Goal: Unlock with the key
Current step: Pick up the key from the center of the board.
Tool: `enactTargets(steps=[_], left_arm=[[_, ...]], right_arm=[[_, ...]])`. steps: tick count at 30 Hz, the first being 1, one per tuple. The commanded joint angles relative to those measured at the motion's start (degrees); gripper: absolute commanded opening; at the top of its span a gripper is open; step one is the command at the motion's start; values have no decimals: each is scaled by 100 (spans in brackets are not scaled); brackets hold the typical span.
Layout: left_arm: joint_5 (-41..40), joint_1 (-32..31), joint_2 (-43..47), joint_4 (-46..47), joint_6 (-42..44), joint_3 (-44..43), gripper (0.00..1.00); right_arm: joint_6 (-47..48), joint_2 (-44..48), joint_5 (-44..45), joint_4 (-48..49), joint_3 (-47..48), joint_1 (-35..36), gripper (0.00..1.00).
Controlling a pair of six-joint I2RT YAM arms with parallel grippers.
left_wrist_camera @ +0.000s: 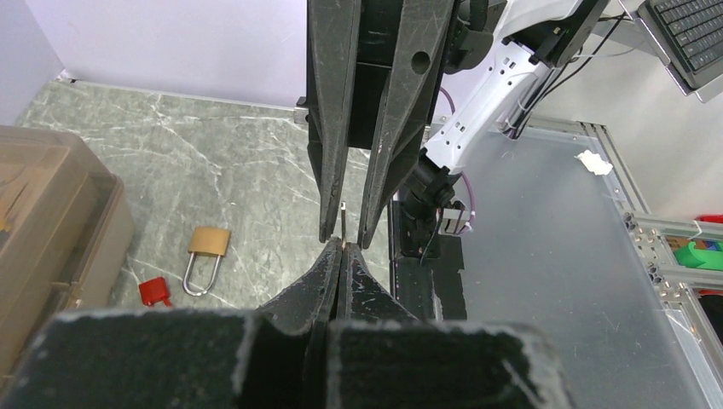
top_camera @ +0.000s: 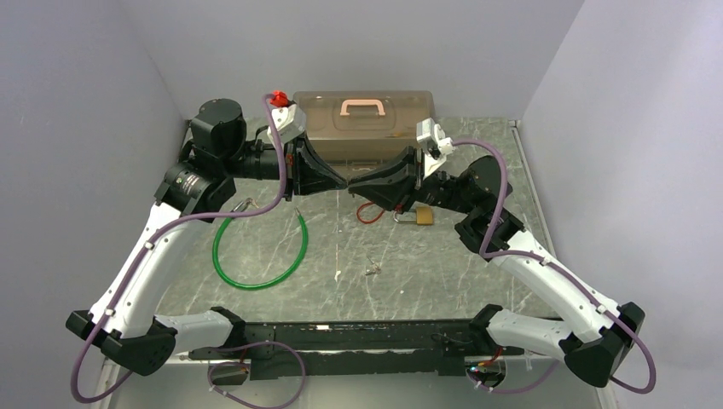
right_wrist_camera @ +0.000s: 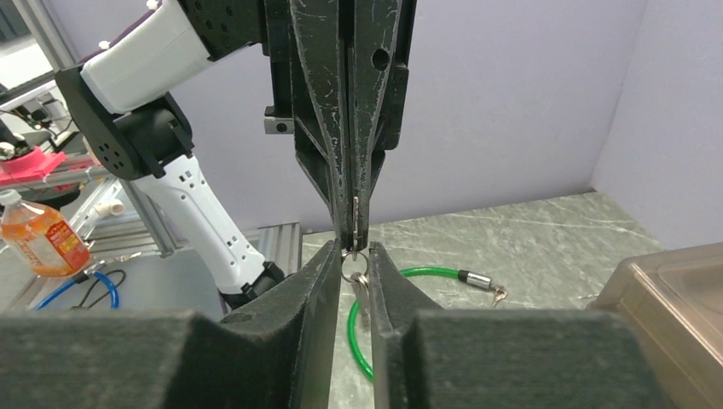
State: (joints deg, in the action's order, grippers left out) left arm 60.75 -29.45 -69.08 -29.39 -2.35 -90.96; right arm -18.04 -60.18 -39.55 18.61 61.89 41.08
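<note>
My left gripper [top_camera: 341, 185] and right gripper [top_camera: 356, 187] meet tip to tip above the middle of the table. The left gripper [right_wrist_camera: 355, 239] is shut on a small flat silver key [right_wrist_camera: 355, 213], edge-on between its fingers. A key ring [right_wrist_camera: 355, 264] hangs from that key, with a second key [right_wrist_camera: 361, 294] dangling below. The right gripper [right_wrist_camera: 355, 251] has its fingers still closing in on both sides of the ring. In the left wrist view the key [left_wrist_camera: 343, 223] shows as a thin sliver above the left gripper [left_wrist_camera: 341, 244]. The brass padlock [top_camera: 422, 216] [left_wrist_camera: 209, 241] lies on the table under the right arm.
A green cable loop [top_camera: 260, 281] [right_wrist_camera: 426, 273] with a silver tip [right_wrist_camera: 475, 279] lies front left. A red tag [left_wrist_camera: 153, 291] on red wire [top_camera: 368, 215] sits beside the padlock. A brown lidded box [top_camera: 364, 119] stands at the back. Small loose metal bits [top_camera: 372, 269] lie near the centre.
</note>
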Motion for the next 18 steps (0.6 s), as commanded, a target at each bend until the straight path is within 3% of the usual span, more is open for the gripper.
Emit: enactTargets(steps=[1,12,15,18], left_arm=[[156,10,173,188,-32,8,0],[182,10,197,197,-39,60,0],[182,20,193,221,-55,61,0],[183,18,197,232,-77,55,0]], right_arm=[[46,-34,-82,301,189,-8,18],[49,-36,-10,622,122,-12,12],[0,-69,-96,679,121,-12,0],[-55,-109,-168,731,97,-12,0]])
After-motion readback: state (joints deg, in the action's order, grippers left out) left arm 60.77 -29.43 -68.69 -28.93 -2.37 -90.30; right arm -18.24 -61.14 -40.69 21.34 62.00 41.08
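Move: The key with its small ring sticks out of the left gripper's tips, about 1 cm to the right of the left hand point. It already lies between the right gripper's slightly open fingers, roughly 1 cm to the left of that hand point. Far below, some 43 cm down on the table, the padlock lies 18 cm ahead and 15 cm right of the right hand, the red tag about 22 cm ahead and 10 cm right. Close the right gripper from about a fifth open to shut, pinching the key's ring end where the left fingertips hold it out. Keep the right hand nearly in place, easing less than 1 cm left and up as the fingers shut. Hold the left gripper still and closed on the key. ##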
